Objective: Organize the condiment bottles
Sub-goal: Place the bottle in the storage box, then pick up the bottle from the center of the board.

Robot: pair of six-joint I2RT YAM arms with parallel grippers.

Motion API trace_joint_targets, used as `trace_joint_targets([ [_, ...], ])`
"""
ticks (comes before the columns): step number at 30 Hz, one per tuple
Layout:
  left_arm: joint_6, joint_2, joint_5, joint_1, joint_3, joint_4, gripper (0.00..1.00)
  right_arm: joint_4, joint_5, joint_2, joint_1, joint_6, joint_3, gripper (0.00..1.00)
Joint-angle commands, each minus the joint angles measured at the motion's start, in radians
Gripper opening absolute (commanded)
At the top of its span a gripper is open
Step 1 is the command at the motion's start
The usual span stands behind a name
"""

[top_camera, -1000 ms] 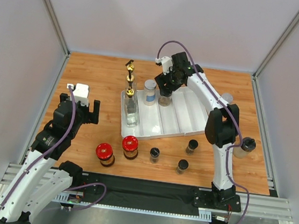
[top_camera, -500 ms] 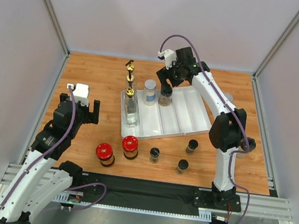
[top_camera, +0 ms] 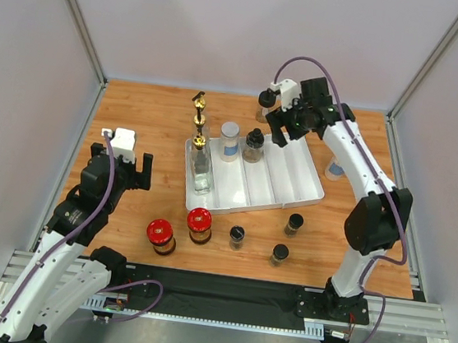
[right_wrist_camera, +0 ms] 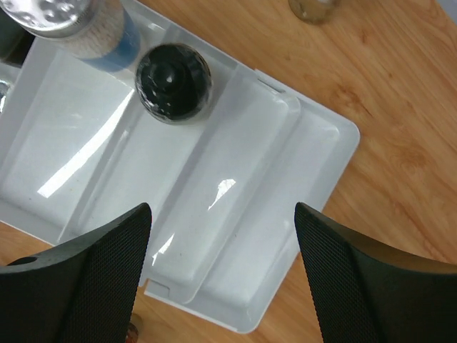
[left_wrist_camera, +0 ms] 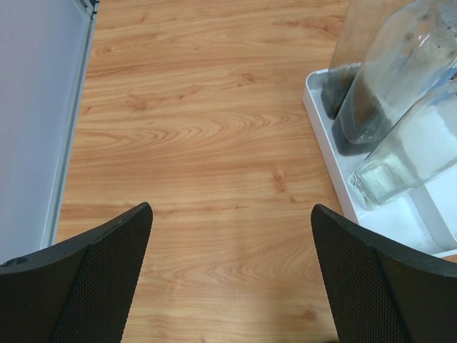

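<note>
The condiment bottles are spread around a white divided tray [top_camera: 289, 191]. In its left lane stand tall gold-spouted bottles [top_camera: 200, 167], then a silver-lidded jar [top_camera: 229, 139] and a black-capped jar [top_camera: 253, 144]. My right gripper [top_camera: 279, 133] hangs open above the tray's right lanes, just right of that black-capped jar [right_wrist_camera: 173, 82], holding nothing [right_wrist_camera: 223, 279]. Two red-lidded jars [top_camera: 160, 234] [top_camera: 199, 222] and three small black-capped jars [top_camera: 237, 236] stand in front of the tray. My left gripper [top_camera: 122, 168] is open over bare wood, left of the tray [left_wrist_camera: 232, 271].
Another black-capped jar [top_camera: 265, 101] stands on the table behind the tray. A clear jar [top_camera: 336, 168] sits right of the tray, partly hidden by my right arm. Grey walls close in the table on three sides. The gold-spouted bottles [left_wrist_camera: 400, 86] fill the right of the left wrist view.
My right gripper has stayed open and moved up and to the right. The left arm has stayed still.
</note>
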Motion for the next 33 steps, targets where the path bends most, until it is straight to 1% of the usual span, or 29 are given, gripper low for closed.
trace_joint_targets([
  [1, 0.011, -0.012, 0.014, -0.004, 0.002, 0.03, 1.0, 0.025, 0.013, -0.139, -0.077, -0.024, -0.066, 0.83],
  [5, 0.011, -0.017, 0.017, -0.004, 0.002, 0.033, 1.0, 0.045, -0.01, -0.221, -0.177, -0.016, -0.163, 0.83],
  [6, 0.011, -0.017, 0.018, -0.004, 0.002, 0.031, 1.0, 0.056, -0.017, -0.249, -0.218, -0.013, -0.196, 0.83],
  [9, 0.009, -0.017, 0.023, -0.004, 0.002, 0.031, 1.0, 0.071, -0.02, -0.278, -0.303, -0.008, -0.243, 0.83],
  [14, 0.009, -0.017, 0.023, -0.004, 0.002, 0.031, 1.0, 0.091, -0.046, -0.278, -0.442, 0.01, -0.27, 0.82],
  [17, 0.009, -0.015, 0.021, -0.004, 0.002, 0.033, 1.0, 0.1, -0.065, -0.261, -0.493, 0.025, -0.274, 0.82],
  [23, 0.009, -0.015, 0.017, -0.004, 0.0, 0.031, 1.0, 0.119, -0.079, -0.211, -0.529, 0.039, -0.266, 0.82],
  [33, 0.011, -0.011, 0.014, -0.004, 0.0, 0.03, 1.0, 0.105, -0.096, -0.064, -0.529, 0.078, -0.183, 0.81],
])
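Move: From the right gripper, the next bottle to fetch, blue-labelled and standing right of the storage box, is some 23 cm to the right, 2 cm ahead and 13 cm below. The black-cap bottle already in the box is about 4 cm ahead, 6 cm left and 12 cm below; the loose black-cap bottle lies roughly 22 cm ahead, 3 cm left and 13 cm down. The left gripper has the blue-labelled bottle about 21 cm ahead, 69 cm right and 18 cm below. Swing the empty right gripper about 22 cm right, rising slightly, away from the boxed black-cap bottle and across the box's empty slots to the blue-labelled bottle beyond. Turn the wrist some 30 degrees clockwise on the way, then sink towards the bottle's cap, easing a little forward, fingers kept open. ##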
